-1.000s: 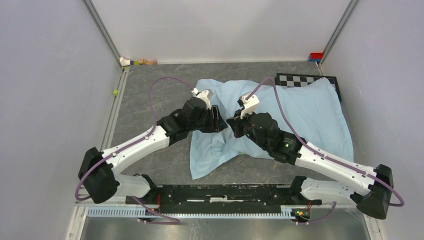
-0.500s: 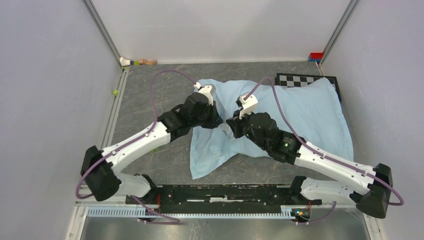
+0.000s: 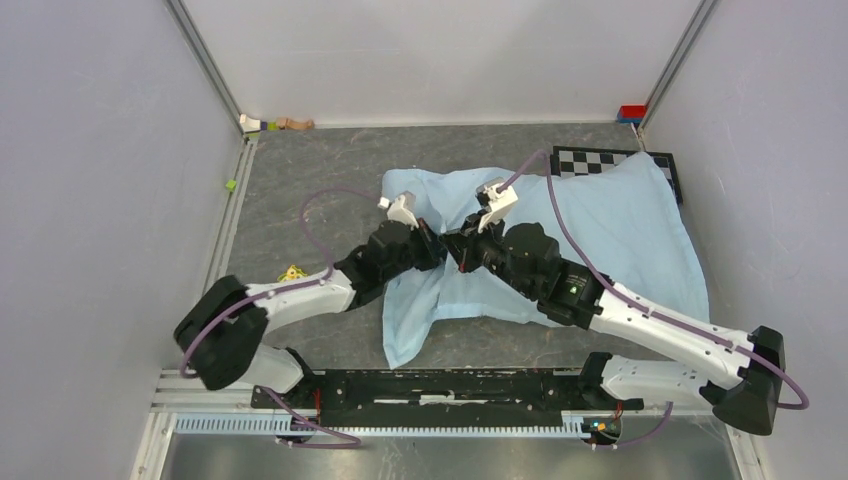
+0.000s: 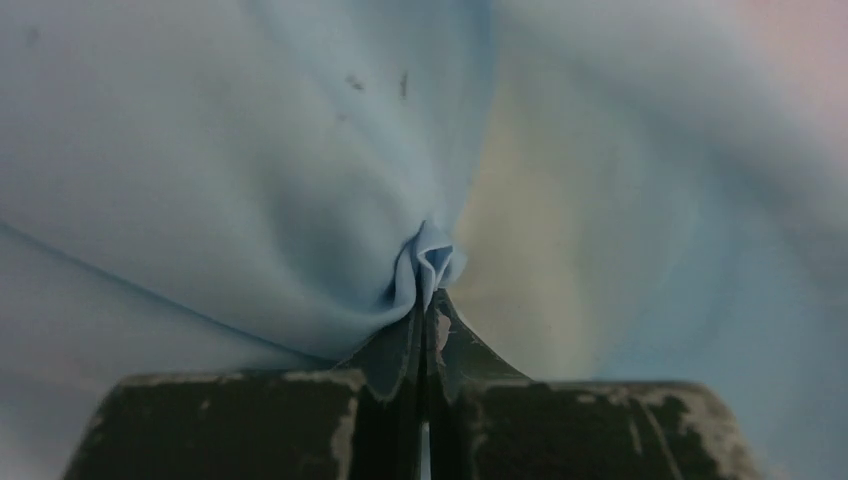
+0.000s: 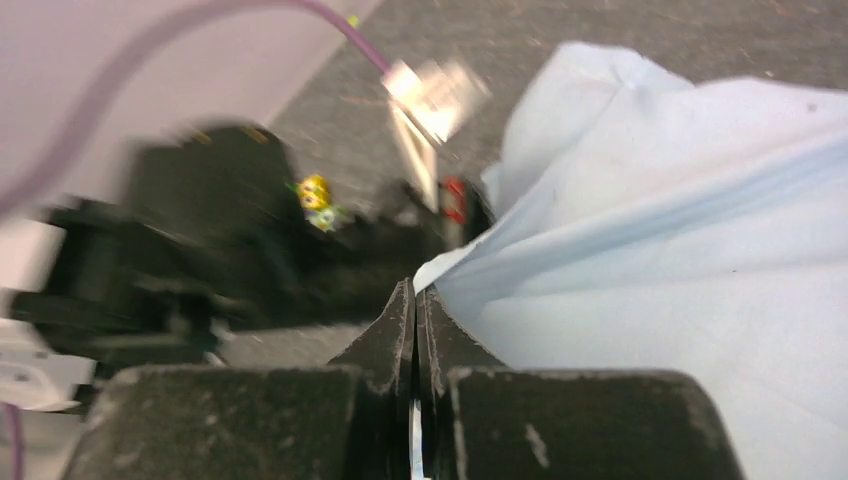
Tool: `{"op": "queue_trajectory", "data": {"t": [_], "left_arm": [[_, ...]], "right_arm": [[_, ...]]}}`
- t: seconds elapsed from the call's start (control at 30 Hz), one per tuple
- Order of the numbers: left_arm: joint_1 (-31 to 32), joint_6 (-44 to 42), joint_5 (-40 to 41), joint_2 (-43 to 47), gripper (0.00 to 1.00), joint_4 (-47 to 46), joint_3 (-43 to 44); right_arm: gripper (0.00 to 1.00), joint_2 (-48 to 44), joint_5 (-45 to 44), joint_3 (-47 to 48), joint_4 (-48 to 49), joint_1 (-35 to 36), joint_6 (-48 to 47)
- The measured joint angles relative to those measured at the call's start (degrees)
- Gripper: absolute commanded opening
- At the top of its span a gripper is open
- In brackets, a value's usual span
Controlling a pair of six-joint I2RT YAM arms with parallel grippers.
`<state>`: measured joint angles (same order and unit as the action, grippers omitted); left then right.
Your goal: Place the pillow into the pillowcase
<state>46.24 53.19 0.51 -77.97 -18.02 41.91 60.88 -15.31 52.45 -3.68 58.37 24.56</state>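
Note:
The light-blue pillowcase lies wrinkled across the table's middle and right, puffed up on its right half. The pillow is hidden in the top view. In the left wrist view a pale beige patch beside the pinched fold could be the pillow; I cannot tell. My left gripper is shut on a bunched fold of the pillowcase, fabric puckering out past the gripper. Facing it, a few centimetres to its right, my right gripper is shut on the edge of the pillowcase, which trails from the gripper.
A checkerboard lies partly under the pillowcase at the back right, with a red block in the corner. Small toys sit at the back left, a green bit by the left rail, and a yellow-green piece beside the left arm.
My left gripper closed on the pillowcase fabric. The left arm lowered and drew toward the near side, uncovering the yellow-green piece. The right gripper stayed shut, shifting slightly left.

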Motion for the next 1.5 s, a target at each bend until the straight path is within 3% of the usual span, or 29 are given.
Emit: {"op": "queue_trajectory", "data": {"t": [0.17, 0.43, 0.6, 1.07, 1.5], "left_arm": [[2.99, 4.81, 4.96, -5.66, 0.08, -14.71, -6.45], [4.7, 4.87, 6.8, -5.79, 0.44, -13.27, -2.71], [4.94, 4.81, 6.19, -2.71, 0.61, -9.35, -2.08], [5.29, 3.17, 5.64, 15.93, 0.68, 3.26, -7.5], [5.4, -1.42, 11.39, 21.11, 0.66, 13.84, -7.91]], "right_arm": [[0.0, -1.57, -0.35, -0.46, 4.24, 1.46, 2.21], [0.0, -0.63, -0.76, -0.52, 5.05, 1.53, 2.25], [0.0, 0.35, -0.74, -0.52, 5.2, 1.55, 2.23], [0.0, 0.98, 0.28, -0.5, 5.9, 2.38, 2.34], [0.0, 1.05, 0.09, -0.5, 6.05, 2.34, 2.19]]}}
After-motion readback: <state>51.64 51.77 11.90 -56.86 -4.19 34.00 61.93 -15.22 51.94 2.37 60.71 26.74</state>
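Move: The left hand already pinches a fold of the blue pillowcase between its closed fingers. The rim held by the right hand is some 10 cm above it, 4 cm nearer the base and 3 cm to its right; from the right hand the pinched fold lies about 4 cm ahead, 3 cm left and 10 cm down. The case's near corner lies roughly 19 cm back, 8 cm left and 15 cm below the left hand, its far corner 20 cm ahead and 10 cm left. The left hand lets go of the pinched fold: it dips about 4 cm with fingers shut, rises again while easing right, and opens them to some two-thirds. Then it draws back towards the base and swings left about 8 cm, a little higher. The right hand keeps its pinch on the rim, shifting about 2 cm left and slightly up. ##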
